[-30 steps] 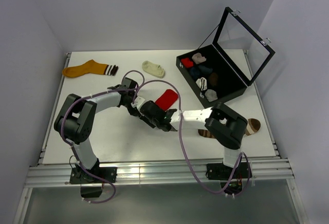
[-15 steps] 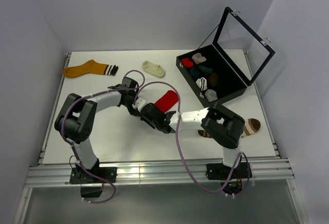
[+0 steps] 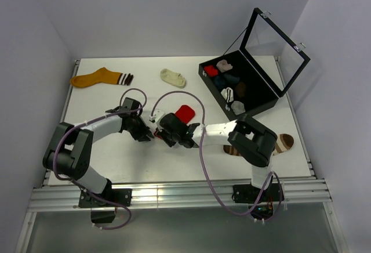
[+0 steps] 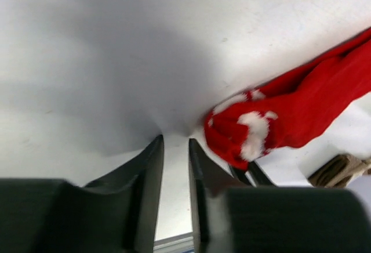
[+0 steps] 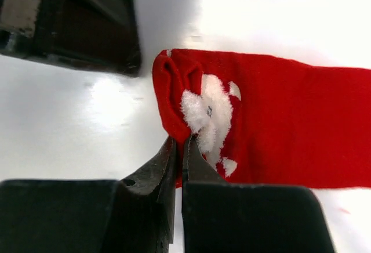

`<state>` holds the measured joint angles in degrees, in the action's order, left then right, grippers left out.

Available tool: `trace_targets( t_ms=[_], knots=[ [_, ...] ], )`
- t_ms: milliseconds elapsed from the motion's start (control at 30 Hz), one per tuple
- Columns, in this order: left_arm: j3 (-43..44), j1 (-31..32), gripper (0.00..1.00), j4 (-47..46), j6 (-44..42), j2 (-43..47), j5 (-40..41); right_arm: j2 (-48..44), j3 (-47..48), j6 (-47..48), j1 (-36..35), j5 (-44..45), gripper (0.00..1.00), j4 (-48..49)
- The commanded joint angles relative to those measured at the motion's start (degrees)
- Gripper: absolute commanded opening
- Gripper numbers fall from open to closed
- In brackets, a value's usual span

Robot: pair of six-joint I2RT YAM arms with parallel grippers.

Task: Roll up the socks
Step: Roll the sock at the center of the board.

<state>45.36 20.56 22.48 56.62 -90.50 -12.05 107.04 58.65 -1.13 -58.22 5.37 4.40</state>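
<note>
A red sock (image 3: 185,113) (image 5: 290,119) lies mid-table, its near end folded over and showing white fluff. My right gripper (image 3: 173,123) (image 5: 180,145) is shut on that folded end. Just left of the sock, my left gripper (image 3: 146,134) (image 4: 175,148) hovers low over the bare table, jaws slightly apart with nothing between them; the red sock (image 4: 290,111) is to its right. A cream ankle sock (image 3: 173,78) lies at the back. A brown sock with pale stripes (image 3: 283,143) lies at the right, partly hidden by the right arm.
An orange sock with a striped cuff (image 3: 95,79) lies at the back left. A black case (image 3: 262,99) with its lid raised stands at the back right and holds several rolled socks. The left gripper (image 5: 75,21) shows dark at the upper left of the right wrist view.
The right gripper has closed on the red sock's folded end. The left gripper has let go, opened slightly and drawn back toward the left front. The sock looks shorter.
</note>
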Motion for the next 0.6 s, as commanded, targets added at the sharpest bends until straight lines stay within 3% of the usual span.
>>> trace_targets(
  t_ms=[0,167,333,567],
  knots=[
    [-1.2,-0.2,0.31,1.6,1.7,3.6,5.4,1.1,0.1,-5.5,1.2,-15.2,0.00,-7.1],
    [-2.6,-0.2,0.49,-0.4,3.3,9.3,5.9,1.5,0.0,-12.1,5.8,-28.0,0.00,-4.6],
    [-6.2,-0.2,0.65,-3.0,5.4,13.2,4.5,2.6,-2.4,-21.4,13.4,-42.4,0.00,4.6],
    [-8.9,0.4,0.61,-6.2,7.3,13.3,0.3,8.5,-5.4,-34.2,19.0,-50.7,0.00,14.5]
  ],
)
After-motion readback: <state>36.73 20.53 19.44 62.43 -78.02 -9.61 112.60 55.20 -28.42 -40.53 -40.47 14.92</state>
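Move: My right fingers already pinch the folded end of the red sock. The unrolled rest of that sock is centred about 5 cm ahead and 7 cm to their right, some 1 cm lower. The pale green sock lies roughly 23 cm ahead and 6 cm to the right of this right hand. From my empty left hand, the unrolled rest is centred about 6 cm ahead and 11 cm to the right, also slightly lower. Keeping the red sock's folded end pinched in closed fingers, I roll my right wrist some 50 degrees, its upper side turning forward and right towards the unrolled part, until the fingers point mostly left. That hand first eases about 2.5 cm back and a little left, then comes partly forward and to the right. My left hand opens wide beside the sock, rising nearly 3 cm and shifting slightly left, then dips and draws back a little. ##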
